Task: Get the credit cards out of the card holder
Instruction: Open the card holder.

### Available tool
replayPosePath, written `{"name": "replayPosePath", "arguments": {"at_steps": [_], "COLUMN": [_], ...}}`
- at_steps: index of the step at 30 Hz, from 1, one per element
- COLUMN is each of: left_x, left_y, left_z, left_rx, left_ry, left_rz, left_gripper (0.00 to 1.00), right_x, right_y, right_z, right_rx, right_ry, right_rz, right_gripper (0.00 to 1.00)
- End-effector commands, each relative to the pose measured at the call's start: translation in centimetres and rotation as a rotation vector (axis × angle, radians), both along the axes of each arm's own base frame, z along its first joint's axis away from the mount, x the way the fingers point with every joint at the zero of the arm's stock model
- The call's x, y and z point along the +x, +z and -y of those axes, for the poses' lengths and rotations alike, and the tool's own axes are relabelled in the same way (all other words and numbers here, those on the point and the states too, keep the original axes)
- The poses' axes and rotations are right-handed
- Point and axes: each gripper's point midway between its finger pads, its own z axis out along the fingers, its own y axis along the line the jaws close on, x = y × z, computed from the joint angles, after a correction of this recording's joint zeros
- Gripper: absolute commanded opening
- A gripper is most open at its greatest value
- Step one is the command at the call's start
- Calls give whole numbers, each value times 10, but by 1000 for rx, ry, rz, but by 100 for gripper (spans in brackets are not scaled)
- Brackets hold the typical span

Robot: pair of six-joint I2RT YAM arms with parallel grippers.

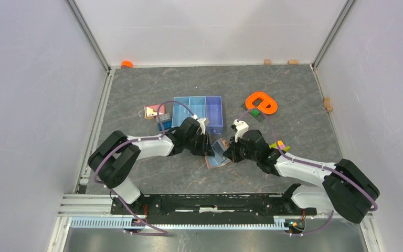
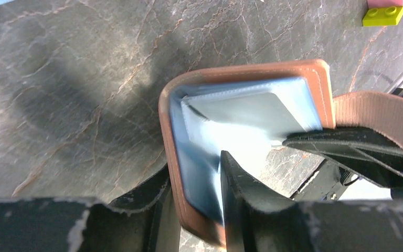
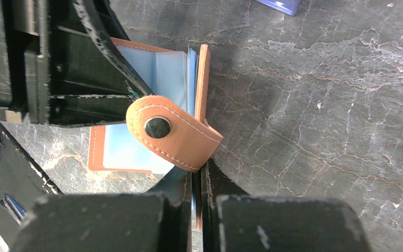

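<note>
The card holder (image 1: 218,157) is a salmon-brown wallet, held open in a V just above the table between both grippers. My left gripper (image 1: 208,146) is opening around one flap; in the left wrist view its jaws (image 2: 197,184) straddle the brown cover and grey-blue inner pocket (image 2: 241,113). My right gripper (image 1: 230,152) is shut on the other flap, just below the closure tab (image 3: 173,131), as the right wrist view (image 3: 199,176) shows. No black or tan credit card shows; any cards are hidden in the pockets.
A blue three-compartment tray (image 1: 199,113) stands just behind the grippers. Toy bricks (image 1: 156,112) lie left of it. An orange ring-shaped piece (image 1: 261,102) lies at the back right. A yellow brick (image 2: 385,13) lies near the right arm.
</note>
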Motion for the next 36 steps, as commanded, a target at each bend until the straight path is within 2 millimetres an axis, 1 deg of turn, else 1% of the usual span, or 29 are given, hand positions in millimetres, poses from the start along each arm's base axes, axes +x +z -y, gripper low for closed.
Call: {"name": "replayPosePath", "arguments": {"at_steps": [1, 7, 10, 11, 12, 13, 15, 17, 19, 24, 28, 36], "left_x": [6, 15, 16, 15, 14, 10, 3, -5, -10, -12, -16, -18], "left_y": [22, 50, 66, 76, 90, 97, 118, 129, 136, 133, 134, 122], "left_z": [-11, -33, -44, -45, -45, -47, -48, -49, -46, -35, -27, -9], "left_rx": [19, 30, 7, -34, -89, -133, -232, -302, -346, -354, -404, -402], "left_ry": [9, 105, 155, 163, 170, 170, 169, 148, 123, 79, 51, 7], "left_rz": [107, 238, 301, 336, 382, 410, 484, 528, 547, 507, 491, 419], "left_gripper": [39, 45, 47, 50, 55, 61, 82, 99, 100, 100, 100, 100], "right_x": [7, 13, 12, 12, 9, 7, 1, 0, -1, -10, -18, -24], "right_y": [15, 37, 48, 54, 58, 65, 73, 78, 79, 87, 93, 94], "right_z": [3, 19, 21, 20, 17, 13, 8, 7, 7, -2, -10, -17], "right_rx": [29, 72, 114, 135, 161, 200, 250, 267, 271, 321, 377, 396], "right_ry": [-22, -102, -108, -108, -86, -62, -30, -19, -14, 54, 107, 142], "right_rz": [49, 142, 180, 202, 213, 238, 255, 268, 275, 280, 282, 276], "right_gripper": [0, 0, 0, 0, 0, 0, 0, 0, 0, 0, 0, 0]}}
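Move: The card holder, half open, lies between the hands, its middle about 3 cm to the right of the left hand, level with it fore and aft and at about its height. The left fingers stand part-open around its left cover. The right hand already pinches its right edge, the middle some 4 cm to the left, 1 cm farther out and 2 cm below. From the left hand, the divided tray sits about 15 cm ahead and 5 cm left; from the right hand, the toy bricks are about 20 cm right, 3 cm ahead. The card holder goes up some 7 cm in the right hand's unbroken pinch on its right edge, easing slightly back as that wrist tips its fingers up about 20 degrees. The left hand climbs about 11 cm and shifts 5 cm left, tilting its fingers up towards level and spreading them wide on either side of the left cover, then comes back right some 3 cm and sinks a little. ##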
